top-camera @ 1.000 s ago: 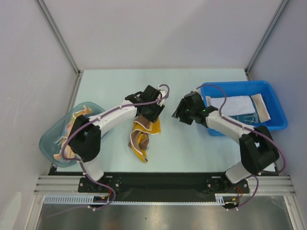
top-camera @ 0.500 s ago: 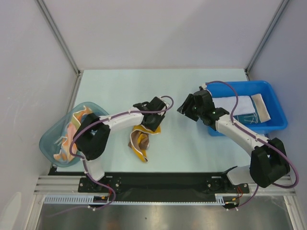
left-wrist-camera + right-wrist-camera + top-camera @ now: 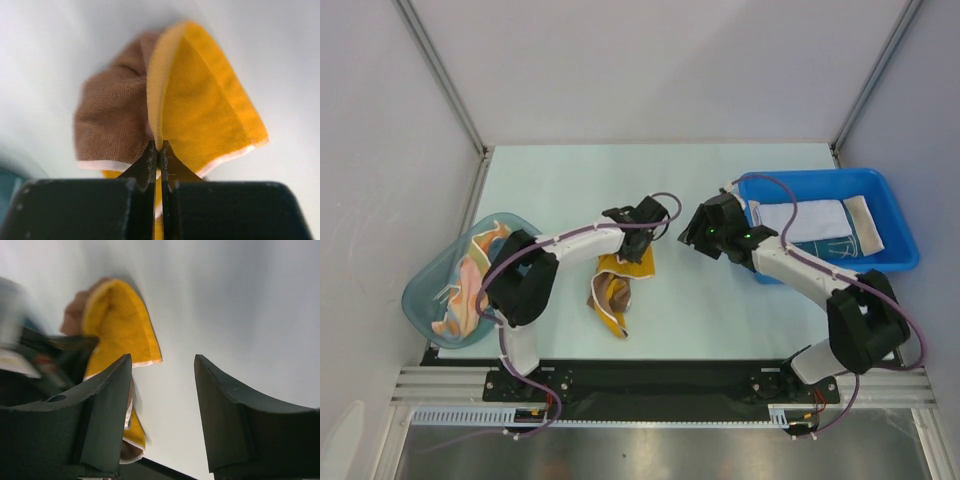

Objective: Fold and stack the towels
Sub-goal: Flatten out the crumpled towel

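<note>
A brown towel with a yellow underside [image 3: 616, 285] lies crumpled on the table in front of the left arm. My left gripper [image 3: 641, 240] is shut on its upper fold; the left wrist view shows the jaws [image 3: 160, 147] pinched together on the ridge between the brown side [image 3: 112, 120] and the yellow side [image 3: 210, 115]. My right gripper [image 3: 686, 238] hovers open just right of that towel, nothing between its fingers [image 3: 162, 365], with the yellow cloth [image 3: 117, 322] off to its left. More towels, white [image 3: 800, 218] and teal [image 3: 832, 245], lie flat in the blue bin.
The blue plastic bin [image 3: 895, 215] stands at the right, close behind the right arm. A translucent teal tub [image 3: 425, 305] at the left holds crumpled orange and pale towels [image 3: 470, 275]. Frame posts rise at the back corners.
The left gripper's jaws have gone from open to pinched on the towel's fold. The right gripper swung slightly away, then came back toward the towel, staying open.
</note>
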Available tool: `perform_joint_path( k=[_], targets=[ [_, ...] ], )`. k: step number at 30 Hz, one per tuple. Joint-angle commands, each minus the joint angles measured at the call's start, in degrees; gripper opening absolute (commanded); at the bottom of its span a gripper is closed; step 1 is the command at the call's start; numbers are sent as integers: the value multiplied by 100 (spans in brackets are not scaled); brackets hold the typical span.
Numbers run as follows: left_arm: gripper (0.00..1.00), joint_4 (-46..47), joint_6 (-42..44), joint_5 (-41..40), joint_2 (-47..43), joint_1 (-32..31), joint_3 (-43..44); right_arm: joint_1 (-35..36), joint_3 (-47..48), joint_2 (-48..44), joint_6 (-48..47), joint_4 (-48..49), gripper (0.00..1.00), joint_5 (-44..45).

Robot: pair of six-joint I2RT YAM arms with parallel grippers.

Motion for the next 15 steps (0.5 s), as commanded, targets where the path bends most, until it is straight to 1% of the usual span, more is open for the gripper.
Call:
perform_joint_path(
  k=[1,2,4,5,8,10,15],
  targets=[
    [0,-97,32,17,-122,432,642,417,355,687,398,353,58,207],
    [0,-184,41,288,-96,607,844,496,529,863,512,380,58,207],
    [0,-229,102,509,-8,836,1012,725,741,1380,618,433,58,199],
    [0,-229,128,754,10,907,1117,786,820,1523,670,451,58,312],
    [0,-185,120,1202,141,1162,1232,954,1242,2146,662,408,57,505],
    [0,-194,120,1344,238,1294,1285,997,1506,2506,688,241,58,532],
    [0,-89,111,1704,370,1496,1329,1199,1744,2842,742,-23,57,997]
  ],
)
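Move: The left fingers already pinch the crumpled towel's far yellow-brown edge; the bare table they draw it to lies about 8 cm ahead and 3 cm left. The towel's loose yellow right corner is some 4 cm back and 6 cm right of this hand, and its near tail about 19 cm back and 1 cm left. From the open right hand that corner is roughly 9 cm left, 3 cm back and 10 cm below. Keeping its pinch on the towel edge, the left hand pulls it forward about 8 cm and slightly left over the bare table, rising some 5 cm and then easing down a little, with a slight roll and counter-clockwise turn. The right hand meanwhile swoops left and down, about 10 cm each way, fingers staying open, until they straddle the loose yellow corner; contact there can't be made out. ##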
